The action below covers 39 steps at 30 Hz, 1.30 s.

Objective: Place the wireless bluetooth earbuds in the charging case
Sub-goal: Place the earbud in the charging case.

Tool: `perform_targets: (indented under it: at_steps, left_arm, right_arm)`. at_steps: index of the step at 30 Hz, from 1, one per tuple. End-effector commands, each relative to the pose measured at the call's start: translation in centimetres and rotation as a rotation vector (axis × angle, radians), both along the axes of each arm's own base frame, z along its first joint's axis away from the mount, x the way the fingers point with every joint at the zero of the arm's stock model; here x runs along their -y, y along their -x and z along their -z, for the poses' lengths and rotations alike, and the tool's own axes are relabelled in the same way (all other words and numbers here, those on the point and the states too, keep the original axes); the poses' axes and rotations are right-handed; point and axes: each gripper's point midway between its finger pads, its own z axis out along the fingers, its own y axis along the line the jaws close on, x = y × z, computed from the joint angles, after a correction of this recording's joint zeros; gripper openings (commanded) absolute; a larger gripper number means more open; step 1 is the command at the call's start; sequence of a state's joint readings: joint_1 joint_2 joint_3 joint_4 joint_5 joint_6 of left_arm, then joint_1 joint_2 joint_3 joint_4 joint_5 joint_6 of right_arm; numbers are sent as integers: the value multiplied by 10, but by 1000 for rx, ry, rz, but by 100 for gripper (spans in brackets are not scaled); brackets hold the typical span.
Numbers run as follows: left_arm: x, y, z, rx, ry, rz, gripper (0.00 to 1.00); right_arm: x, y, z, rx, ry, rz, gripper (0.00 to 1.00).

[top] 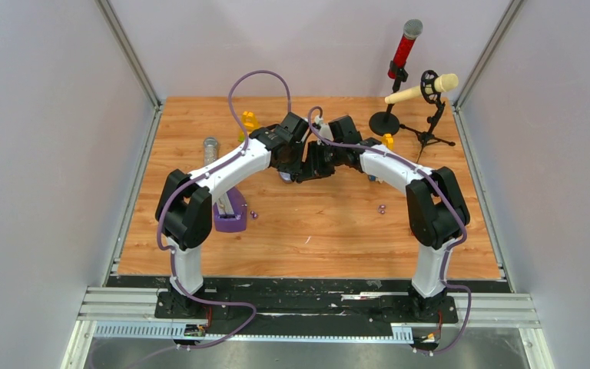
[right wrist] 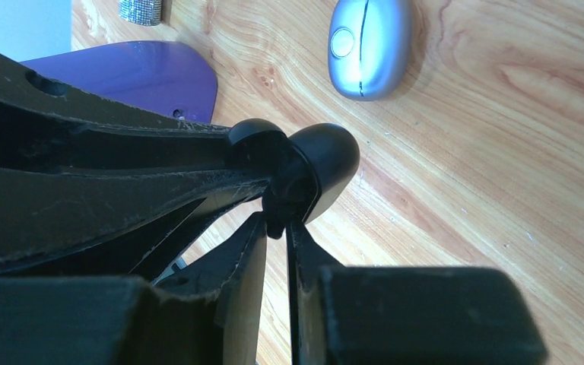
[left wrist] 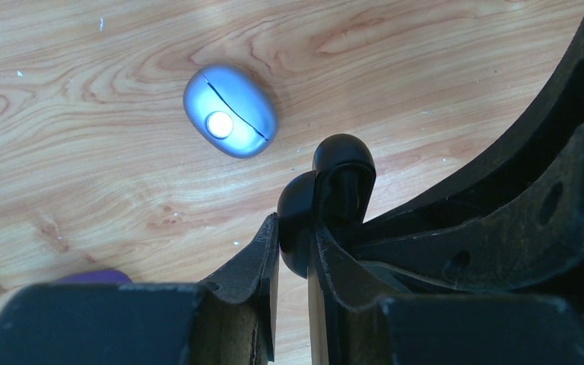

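Note:
A black pebble-shaped charging case (left wrist: 298, 217) hangs above the wooden table, pinched in my shut left gripper (left wrist: 295, 228). Its lid (left wrist: 344, 163) stands open. From the opposite side my right gripper (right wrist: 277, 224) meets it, jaws nearly together on a small black earbud (right wrist: 276, 222) right at the case (right wrist: 321, 163). In the top view both grippers (top: 296, 163) (top: 321, 164) join at the table's middle back, hiding the case. Four tiny purple earbuds (top: 254, 215) (top: 382, 207) lie loose on the wood.
A closed silver-blue case (left wrist: 230, 112) (right wrist: 369, 46) lies on the table below the grippers. A purple stand (top: 230, 211) (right wrist: 137, 72) sits near the left arm, a glittery cylinder (top: 211, 148) behind it. A red microphone (top: 403, 50), a cream microphone (top: 422, 90) and yellow toys (top: 250, 121) stand at the back.

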<state>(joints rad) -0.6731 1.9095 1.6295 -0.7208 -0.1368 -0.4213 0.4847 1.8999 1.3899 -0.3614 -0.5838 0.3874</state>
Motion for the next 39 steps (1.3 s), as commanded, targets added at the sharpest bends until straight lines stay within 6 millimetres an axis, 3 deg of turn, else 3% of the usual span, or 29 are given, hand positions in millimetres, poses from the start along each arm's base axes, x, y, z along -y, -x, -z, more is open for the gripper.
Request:
perform_targets:
  at_steps: [1,5,21,27,32,39]
  left_arm:
    - [10,4,-27,43,66,16,17]
    - [9,4,-28,46,64,15,17]
    - [8,2,-29,55,57,19,17]
    - [11,4,-36,63,73,47,17]
    - [27,11,-44,55,134,153,17]
    - [46,26,-60,67,207,345,19]
  right_arm:
    - [-6,-11,-27,90,-17,7,21]
    - [-7,-9,-29,93,-22,-3,32]
    - [0,3,-56,203,-32,-86,36]
    - [31,10,-70,338,-9,-139,58]
    - [50,19,-57,394,-38,-236,76]
    - [79,22,-47,534,-130,-449,83]
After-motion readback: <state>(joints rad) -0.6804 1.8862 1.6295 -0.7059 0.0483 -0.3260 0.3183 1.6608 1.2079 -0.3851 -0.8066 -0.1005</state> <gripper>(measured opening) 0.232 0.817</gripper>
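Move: The charging case, still held open in the left fingertips and about 1 cm right of the left hand point, sits roughly 2 cm left and 1 cm ahead of the right hand point, at about its height. The blue mouse lies on the table some 5 cm ahead, 5 cm left and 10 cm below the right hand; the purple stapler is about 20 cm left, 8 cm back and 9 cm below. Right fingers release the earbud, rise and withdraw some 7 cm right; left carries the case 3 cm right-back. ##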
